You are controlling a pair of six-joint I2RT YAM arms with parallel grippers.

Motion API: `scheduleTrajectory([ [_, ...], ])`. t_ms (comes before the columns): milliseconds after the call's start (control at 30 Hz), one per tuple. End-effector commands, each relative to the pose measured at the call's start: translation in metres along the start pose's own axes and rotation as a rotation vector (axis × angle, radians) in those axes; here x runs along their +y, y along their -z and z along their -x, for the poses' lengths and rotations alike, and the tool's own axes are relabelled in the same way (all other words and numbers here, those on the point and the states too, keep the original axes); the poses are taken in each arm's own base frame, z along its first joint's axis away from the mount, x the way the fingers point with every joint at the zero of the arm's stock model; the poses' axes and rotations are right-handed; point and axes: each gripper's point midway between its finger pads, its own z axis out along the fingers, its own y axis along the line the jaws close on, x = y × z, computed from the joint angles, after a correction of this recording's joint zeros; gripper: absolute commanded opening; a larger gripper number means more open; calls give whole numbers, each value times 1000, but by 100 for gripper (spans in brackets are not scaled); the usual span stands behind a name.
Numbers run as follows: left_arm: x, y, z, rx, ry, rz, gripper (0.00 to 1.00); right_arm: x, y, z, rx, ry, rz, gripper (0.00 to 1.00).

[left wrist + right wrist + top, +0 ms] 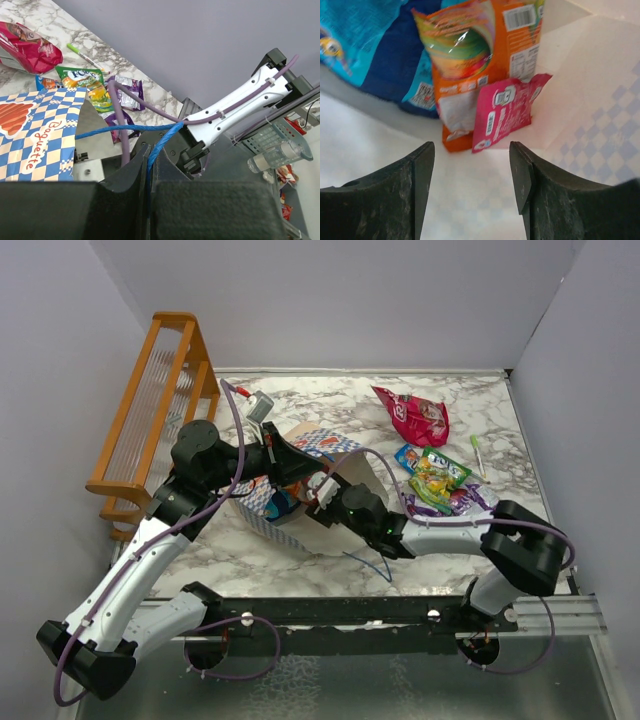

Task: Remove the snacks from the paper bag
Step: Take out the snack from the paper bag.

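The paper bag [300, 525] lies on its side mid-table, checkered band showing [35, 145]. My left gripper [274, 450] is shut on its blue cord handle [125, 130], the cord pinched between the jaws [148, 150]. My right gripper [322, 490] reaches into the bag's mouth and stands open [472, 172] with nothing between its fingers. Just ahead of it inside the bag lie an orange packet [470, 65], a small pink packet [507, 112] and a blue packet [370, 45]. Outside, to the right, lie a pink-red packet [415, 415], a blue one [408, 455], a green-yellow one [440, 475] and a purple one [470, 500].
An orange wooden rack [160, 410] stands along the left wall. A thin green pen [478, 452] lies right of the packets. Grey walls close in the table at the back and both sides. The right arm [240, 100] crosses close in front of the left gripper.
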Motion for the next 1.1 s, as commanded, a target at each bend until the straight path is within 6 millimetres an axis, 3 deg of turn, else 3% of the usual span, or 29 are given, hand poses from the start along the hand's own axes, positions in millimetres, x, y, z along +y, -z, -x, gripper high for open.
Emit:
scheduleTrajectory([
  [0,-17,4,10,-24,-44,-41,0,-31,-23,35,-91,-53,-194,62],
  [333,-17,4,11,-23,-44,-38,0,-30,-67,16,-54,11,-278,62],
  [600,-16,6,10,-21,-49,-29,0,-45,-86,-7,18,41,-408,55],
  [733,-17,6,10,-18,-51,-30,0,-45,-87,-7,18,54,-407,41],
  [900,-16,6,9,-18,-52,-28,0,-44,-79,1,11,47,-373,14],
  [1067,-15,6,8,-20,-47,-32,0,-46,-65,11,1,32,-342,1],
])
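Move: The pink snack stands in the bag about 8 cm ahead of the right hand, 4 cm to its left and some 3 cm lower. Against it is the orange packet, roughly 7 cm ahead and 8 cm left of that hand; the blue packet lies about 4 cm ahead and 11 cm left, both also some 3 cm lower. From the left hand, the pink snack is around 15 cm farther out, 3 cm left and 30 cm down. Forward and somewhat left, deeper into the bag, the right hand reaches about 9 cm towards the pink snack, sinking a little on the last part while turning clockwise and tipping its fingertips up slightly. There it stops and its open fingers shut, pinching the snack's near edge beside the orange packet. The left hand keeps its grip on the blue handle, holding the bag. ##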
